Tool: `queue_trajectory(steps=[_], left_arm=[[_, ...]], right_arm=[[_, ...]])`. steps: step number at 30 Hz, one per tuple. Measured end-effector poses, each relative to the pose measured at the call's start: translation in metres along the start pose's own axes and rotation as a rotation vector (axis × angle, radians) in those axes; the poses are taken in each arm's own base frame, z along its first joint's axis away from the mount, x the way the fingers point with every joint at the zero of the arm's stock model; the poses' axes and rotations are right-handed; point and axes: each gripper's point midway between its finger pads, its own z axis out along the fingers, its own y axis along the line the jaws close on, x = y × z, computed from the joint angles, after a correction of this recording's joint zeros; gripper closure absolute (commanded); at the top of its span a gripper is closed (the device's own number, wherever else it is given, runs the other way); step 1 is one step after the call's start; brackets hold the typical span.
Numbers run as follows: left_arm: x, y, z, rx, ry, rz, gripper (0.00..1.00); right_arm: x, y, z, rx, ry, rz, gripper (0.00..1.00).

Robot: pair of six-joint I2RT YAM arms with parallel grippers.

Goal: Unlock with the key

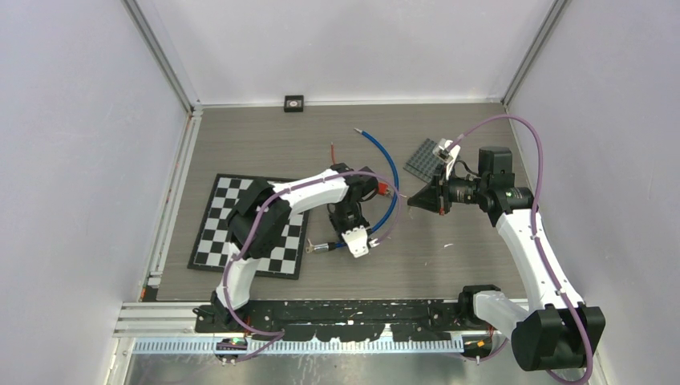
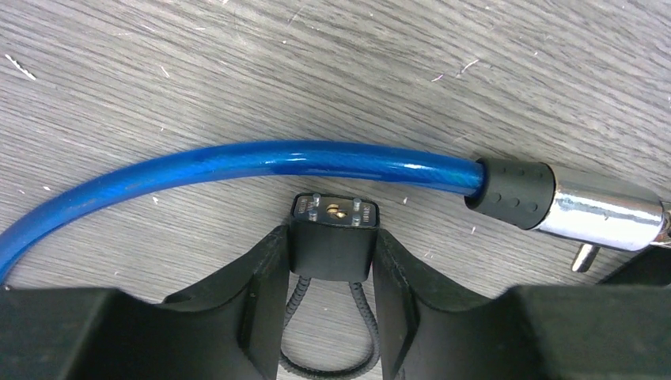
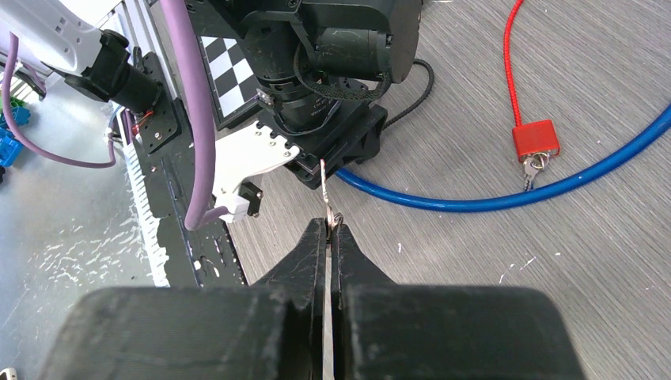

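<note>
A small black lock (image 2: 332,237) with a braided black cord loop (image 2: 364,317) sits between the pads of my left gripper (image 2: 331,241), which is shut on its sides. The lock's keyhole face (image 2: 336,210) points away from the wrist, toward a blue cable (image 2: 237,162) on the table. My right gripper (image 3: 327,229) is shut on a thin metal key (image 3: 325,186). The key's blade points at the left gripper (image 3: 332,146), from the right and well above its pads. From above, the right gripper points toward the left one, which points down at mid-table.
A red padlock (image 3: 535,140) with keys and a red cord lies beyond the blue cable (image 3: 490,198). The cable's black collar and chrome end (image 2: 593,214) lie at the left. A checkered mat (image 1: 216,233) and a grey plate (image 1: 421,160) also lie on the table.
</note>
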Motion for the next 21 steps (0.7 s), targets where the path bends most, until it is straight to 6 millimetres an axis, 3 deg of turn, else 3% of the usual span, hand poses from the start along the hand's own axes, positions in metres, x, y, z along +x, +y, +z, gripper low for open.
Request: queue_trajectory(steps=[7,10,14,17,21], left_arm=[[0.001,0.000,-0.001,-0.037,0.003,-0.051,0.85],[0.000,0.005,-0.004,-0.114,-0.028,-0.127,0.99],[-0.004,0.014,-0.016,-0.251,-0.074,-0.262,1.00],[-0.010,0.023,-0.046,-0.395,-0.091,-0.362,1.00],[-0.024,0.036,-0.103,-0.627,-0.125,-0.452,1.00]], right_arm=[[0.000,0.000,0.000,0.000,0.000,0.004,0.99],[-0.002,0.001,0.000,0.000,-0.007,0.021,1.00],[-0.008,0.001,0.002,-0.003,-0.031,0.051,0.99],[-0.012,0.001,0.003,-0.007,-0.046,0.075,1.00],[-0.016,0.002,0.003,-0.010,-0.056,0.096,1.00]])
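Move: The left hand, low over the table, already grips the black padlock. The key in the right fingers waits about 12 cm to its right, level fore and aft, and some 19 cm higher. The red padlock lies roughly 8 cm ahead and 7 cm to the right; the blue hose's metal connector is about 5 cm back and 8 cm left. From the right hand, the black padlock is some 14 cm left, level fore and aft, and 20 cm below. Lift the left gripper and its black padlock off the table towards the key, slowly at first and then fast, about 11 cm up and a little to the right. Keep the pinch unchanged while the wrist swings the fingertips from straight down out to the right and twists counter-clockwise, some 45 degrees in all. Let the right hand keep the key pinched and rise a centimetre or so. ##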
